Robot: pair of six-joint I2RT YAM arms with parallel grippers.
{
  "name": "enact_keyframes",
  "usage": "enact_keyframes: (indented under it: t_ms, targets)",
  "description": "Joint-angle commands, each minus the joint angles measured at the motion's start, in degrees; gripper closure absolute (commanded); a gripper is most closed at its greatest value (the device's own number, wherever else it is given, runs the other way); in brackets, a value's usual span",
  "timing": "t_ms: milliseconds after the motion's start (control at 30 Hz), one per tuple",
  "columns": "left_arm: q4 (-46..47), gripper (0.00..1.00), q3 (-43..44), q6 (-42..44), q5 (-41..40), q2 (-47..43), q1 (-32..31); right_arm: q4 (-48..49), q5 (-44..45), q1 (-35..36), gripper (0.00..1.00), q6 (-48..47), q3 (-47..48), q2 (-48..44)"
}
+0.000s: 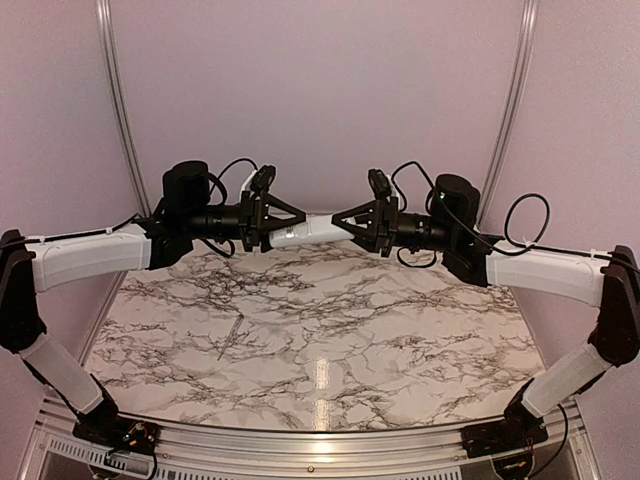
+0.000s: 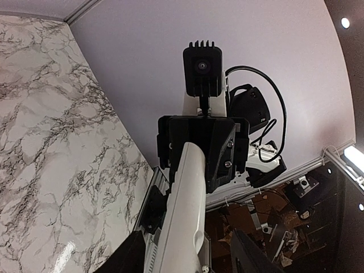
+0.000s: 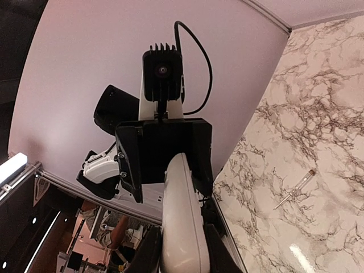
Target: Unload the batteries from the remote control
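Observation:
The white remote control [image 1: 305, 232] hangs in the air above the back of the table, stretched between my two grippers. My right gripper [image 3: 183, 253] is shut on one end of the remote control [image 3: 181, 210], and both fingers press its sides. My left gripper [image 2: 187, 259] stands open around the other end of the remote control [image 2: 190, 193], with a gap showing on each side between finger and plastic. From above, the left gripper [image 1: 290, 225] and the right gripper [image 1: 350, 225] face each other. The remote's smooth back shows in both wrist views. The batteries are hidden.
A long thin grey stick [image 1: 232, 330] lies on the marble table [image 1: 400, 340], left of the middle; it also shows as the stick [image 3: 293, 190] in the right wrist view. A metal rail [image 1: 320, 440] runs along the near edge. Plain walls stand behind.

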Motion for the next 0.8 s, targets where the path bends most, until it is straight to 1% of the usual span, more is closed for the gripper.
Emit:
enact_keyframes:
  t_ms: [0,267,500,533,667,733,767]
  targets:
    - [2.25,0.47,2.09,-0.6,1.64,1.47,-0.6,2.61,-0.82,0.32,0.95,0.0,2.4,0.08]
    - [3.13,0.55,2.21,-1.67,2.42,1.71,-0.71,5.17,-0.8,-0.57,0.95,1.25,0.9,-0.69]
    - [4.55,0.6,2.2,-2.83,2.88,1.84,-0.71,5.16,-0.88,-0.81,0.95,1.32,0.88,-0.46]
    - [4.97,0.62,2.2,-3.1,2.87,2.05,-0.71,5.23,-0.97,-0.75,0.95,1.32,1.03,-0.32]
    - [6.04,0.77,2.84,-3.96,2.94,2.66,-0.71,5.06,-0.92,-0.8,0.95,0.98,1.22,-0.22]
    - [6.25,0.8,2.91,-4.11,2.88,2.74,-0.71,4.55,-0.76,-0.76,0.95,0.6,1.35,-0.15]
    - [6.27,0.83,2.98,-4.16,2.87,2.76,-0.71,4.35,-0.66,-0.74,0.95,0.46,1.43,-0.05]
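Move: The remote control hangs high over the table, already gripped at its right end by the right hand. Its middle lies about 4 cm to the right of the left hand, level with it in height and reach, and its free end is already between the left hand's open fingers but still clear of them. From the right hand, the remote's middle is some 6 cm to the left and 1 cm back, at the same height; nothing else is close by. The left fingers close from about half open onto the two sides of the remote's free end and pinch it, while that hand only edges under 1 cm to the right along the remote, dips very slightly and comes up again. Meanwhile the right hand keeps its grip on the other end and rises about 1 cm, so that both grippers finish facing each other with the remote between them. ##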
